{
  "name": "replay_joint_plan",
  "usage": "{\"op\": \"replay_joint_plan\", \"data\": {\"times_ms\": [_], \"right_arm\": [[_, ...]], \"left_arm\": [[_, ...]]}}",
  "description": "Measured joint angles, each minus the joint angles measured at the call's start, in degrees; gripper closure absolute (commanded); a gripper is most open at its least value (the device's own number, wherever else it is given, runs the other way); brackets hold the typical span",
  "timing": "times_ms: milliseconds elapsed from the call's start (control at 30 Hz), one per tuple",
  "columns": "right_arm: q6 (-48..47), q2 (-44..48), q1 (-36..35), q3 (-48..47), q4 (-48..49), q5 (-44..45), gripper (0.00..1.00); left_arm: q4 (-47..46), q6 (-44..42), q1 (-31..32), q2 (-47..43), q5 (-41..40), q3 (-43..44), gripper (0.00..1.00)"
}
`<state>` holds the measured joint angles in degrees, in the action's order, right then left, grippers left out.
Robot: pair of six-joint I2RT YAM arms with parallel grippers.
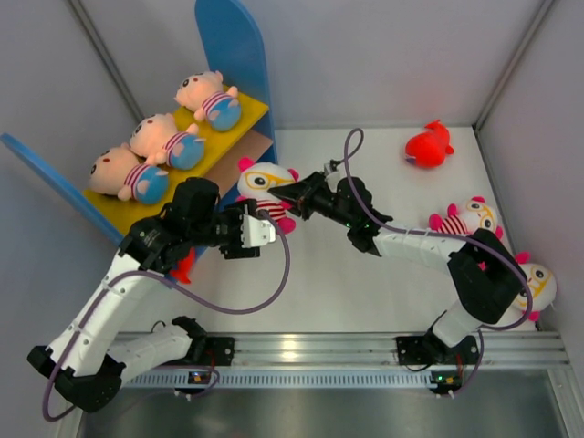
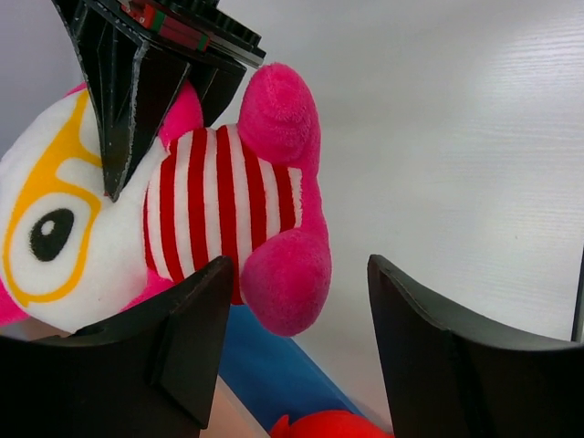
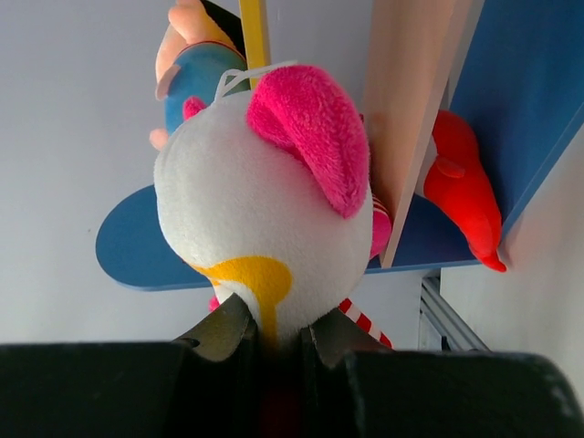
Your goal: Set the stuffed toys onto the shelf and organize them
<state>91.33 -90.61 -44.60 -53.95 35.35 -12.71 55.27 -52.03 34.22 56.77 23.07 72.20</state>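
My right gripper (image 1: 290,194) (image 3: 274,324) is shut on the head of a white-faced stuffed toy with yellow glasses (image 1: 263,182) (image 3: 260,210), holding it in the air in front of the shelf (image 1: 234,135). My left gripper (image 1: 265,228) (image 2: 299,274) is open just below that toy (image 2: 219,210), its fingers on either side of one pink foot without pinching it. Three peach-faced dolls (image 1: 164,139) lie in a row on the yellow upper board. A red plush (image 1: 183,267) (image 3: 465,192) lies on the lower level.
On the table lie another red plush (image 1: 429,146) at the back right and two white-faced toys (image 1: 465,219) (image 1: 540,287) near the right arm. The tall blue side panels (image 1: 233,46) (image 3: 520,109) flank the shelf. Walls enclose the table on three sides.
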Motion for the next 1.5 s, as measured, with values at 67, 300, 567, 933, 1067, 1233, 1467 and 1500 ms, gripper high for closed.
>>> {"op": "replay_joint_plan", "data": {"times_ms": [67,300,567,933,1067,1233,1467,1500], "right_arm": [[-0.07,0.00,0.00,-0.48,0.02,-0.02,1.00],[-1.62,0.00,-0.24,-2.32,-0.46,-0.72,0.91],[-7.37,0.07,1.03,-2.40,-3.85,0.20,0.41],[-25.94,9.35,6.56,-0.90,-20.20,7.85,0.36],[-32.13,13.57,8.00,-0.90,-25.81,12.90,0.36],[-36.96,17.31,8.26,-0.90,-28.87,16.22,0.36],[-40.00,18.84,8.39,-0.79,-30.77,17.79,0.36],[-40.30,18.93,8.39,-0.74,-30.95,17.86,0.36]], "left_arm": [[-0.02,0.00,0.00,0.00,-0.31,-0.17,0.41],[-1.73,1.14,0.00,0.52,-1.53,-0.15,1.00],[-5.42,13.11,0.09,0.61,-7.65,-0.76,1.00],[-21.75,15.89,-0.11,-0.70,-26.16,-11.47,1.00],[-25.03,15.91,-1.57,-0.48,-30.84,-12.04,1.00],[-30.71,14.73,-3.61,-0.48,-31.58,-14.93,1.00],[-34.93,9.29,-11.04,-0.37,-25.22,-20.52,1.00],[-35.34,8.07,-12.26,-0.33,-23.89,-20.76,1.00]]}}
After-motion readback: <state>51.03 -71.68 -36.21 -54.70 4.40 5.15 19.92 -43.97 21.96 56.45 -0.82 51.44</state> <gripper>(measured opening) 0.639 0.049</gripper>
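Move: The striped panda toy hangs in the right hand's fingers, its middle about 4 cm to that hand's left and level. From the left hand that middle is some 8 cm ahead at about the same height, with the near foot already between its open fingers. The free middle shelf is about 16 cm ahead, 14 cm left and 7 cm below the left hand; the central boy toy on the yellow board is 18 cm ahead, 23 cm left and slightly higher. The red toy is level fore and aft, 21 cm left, 22 cm below. The left fingers close on the toy's pink foot and pinch it while the right hand still grips the head; the right fingers then open, let go and draw off to the right some 13 cm and a little forward, the wrist rolling. The left hand carries the toy forward about 12 cm and left, dipping late, into the middle shelf gap, turning nearly 40 degrees counter-clockwise. ##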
